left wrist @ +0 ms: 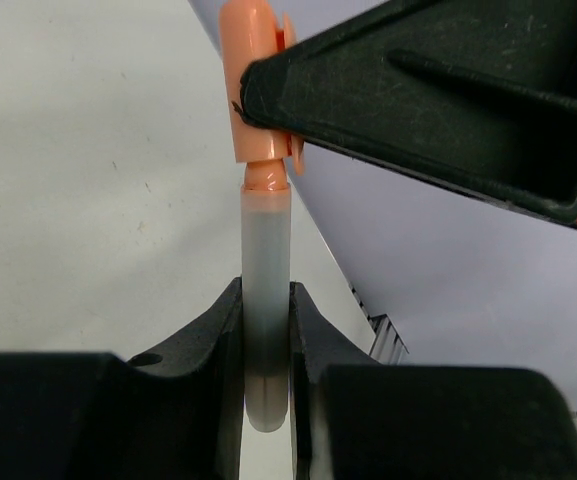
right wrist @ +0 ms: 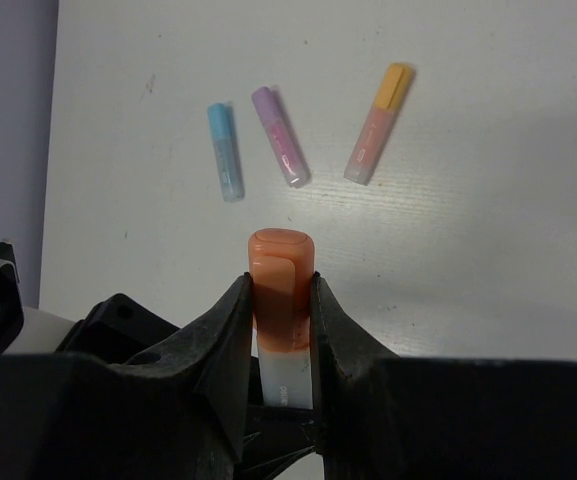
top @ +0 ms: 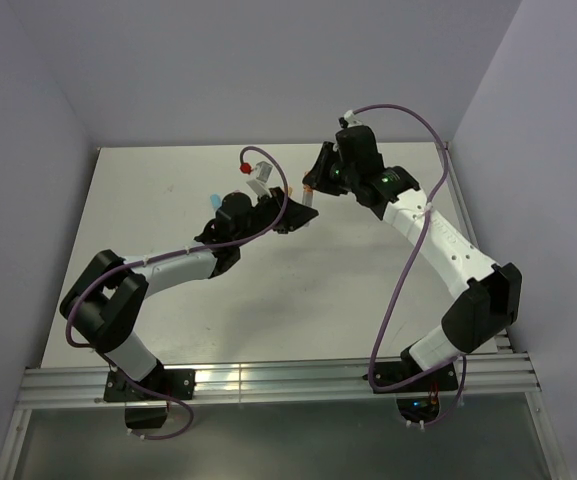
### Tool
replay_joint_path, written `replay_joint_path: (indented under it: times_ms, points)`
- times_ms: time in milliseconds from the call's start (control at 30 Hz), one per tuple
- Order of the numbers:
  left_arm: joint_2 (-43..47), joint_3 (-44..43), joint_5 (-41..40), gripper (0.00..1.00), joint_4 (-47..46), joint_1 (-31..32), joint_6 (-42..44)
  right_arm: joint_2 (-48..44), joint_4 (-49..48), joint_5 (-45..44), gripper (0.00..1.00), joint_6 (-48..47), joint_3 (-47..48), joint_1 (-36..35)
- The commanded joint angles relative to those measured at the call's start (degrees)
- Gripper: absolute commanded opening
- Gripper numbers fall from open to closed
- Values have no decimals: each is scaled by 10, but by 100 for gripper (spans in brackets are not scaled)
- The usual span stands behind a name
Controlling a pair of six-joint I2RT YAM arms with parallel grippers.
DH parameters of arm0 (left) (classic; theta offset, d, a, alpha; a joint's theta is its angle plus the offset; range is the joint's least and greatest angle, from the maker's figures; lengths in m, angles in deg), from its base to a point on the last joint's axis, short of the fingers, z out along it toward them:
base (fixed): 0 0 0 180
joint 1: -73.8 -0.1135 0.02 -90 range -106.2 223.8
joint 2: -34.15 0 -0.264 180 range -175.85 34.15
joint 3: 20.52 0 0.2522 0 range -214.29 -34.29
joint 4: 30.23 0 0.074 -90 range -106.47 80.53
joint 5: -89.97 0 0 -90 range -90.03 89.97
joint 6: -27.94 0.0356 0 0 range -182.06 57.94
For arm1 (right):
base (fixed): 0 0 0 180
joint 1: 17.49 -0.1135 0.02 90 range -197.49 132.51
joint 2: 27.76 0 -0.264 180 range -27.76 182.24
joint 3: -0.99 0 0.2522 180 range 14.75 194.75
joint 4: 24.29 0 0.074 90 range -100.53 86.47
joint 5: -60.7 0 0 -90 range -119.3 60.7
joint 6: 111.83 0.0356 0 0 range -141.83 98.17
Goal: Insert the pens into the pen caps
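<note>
Above the table, my left gripper (left wrist: 265, 292) is shut on a whitish pen (left wrist: 265, 250) that points upward. The pen's orange tip sits in the mouth of an orange pen cap (left wrist: 253, 70), with a short orange neck showing between cap and body. My right gripper (right wrist: 281, 285) is shut on that pen cap (right wrist: 281, 270), and the white pen body (right wrist: 290, 375) hangs just under it. One of the right gripper's fingers (left wrist: 448, 110) crosses the left wrist view. In the top view, the left gripper (top: 296, 215) and the right gripper (top: 313, 188) meet over the middle of the table.
Three capped pens lie on the white table (right wrist: 488, 250) beyond the grippers: a blue one (right wrist: 225, 150), a purple-capped one (right wrist: 280, 150) and a yellow-capped pink one (right wrist: 378, 122). Purple cables (top: 398, 270) loop off both arms. Pale walls (top: 268, 70) close in the table.
</note>
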Motion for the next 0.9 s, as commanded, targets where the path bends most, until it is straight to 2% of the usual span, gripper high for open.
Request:
replay_joint_path:
  times_ms: [0,167,400,700,867]
  points:
    - [17,-24,-32,0,-56,-5,4,-33,3,-6,0,-7,1,-23]
    - [16,-38,-32,0,-58,-10,14,-34,6,-33,0,-20,9,-48]
    - [43,-22,7,0,-129,-34,8,-62,-18,-38,0,-55,1,-79]
    - [95,-37,36,0,-126,-40,66,-102,-20,2,0,-107,-12,-106]
    - [118,-45,28,0,-118,-40,93,-113,-25,35,0,-112,-17,-127]
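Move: The orange cap in the right fingers already sits over the tip of the left hand's orange pen, about 5 cm ahead of the left hand and 4 cm above; the pen barrel lies some 5 cm behind the right hand and 4 cm below. On the table, about 26 cm below the right hand, lie the yellow-capped pen (9 cm ahead, 4 cm left), purple pen (8 ahead, 14 left) and blue pen (6 ahead, 21 left). Both hands keep their grips and rise about 10 cm, the right also drawing back, pushing cap onto pen. ##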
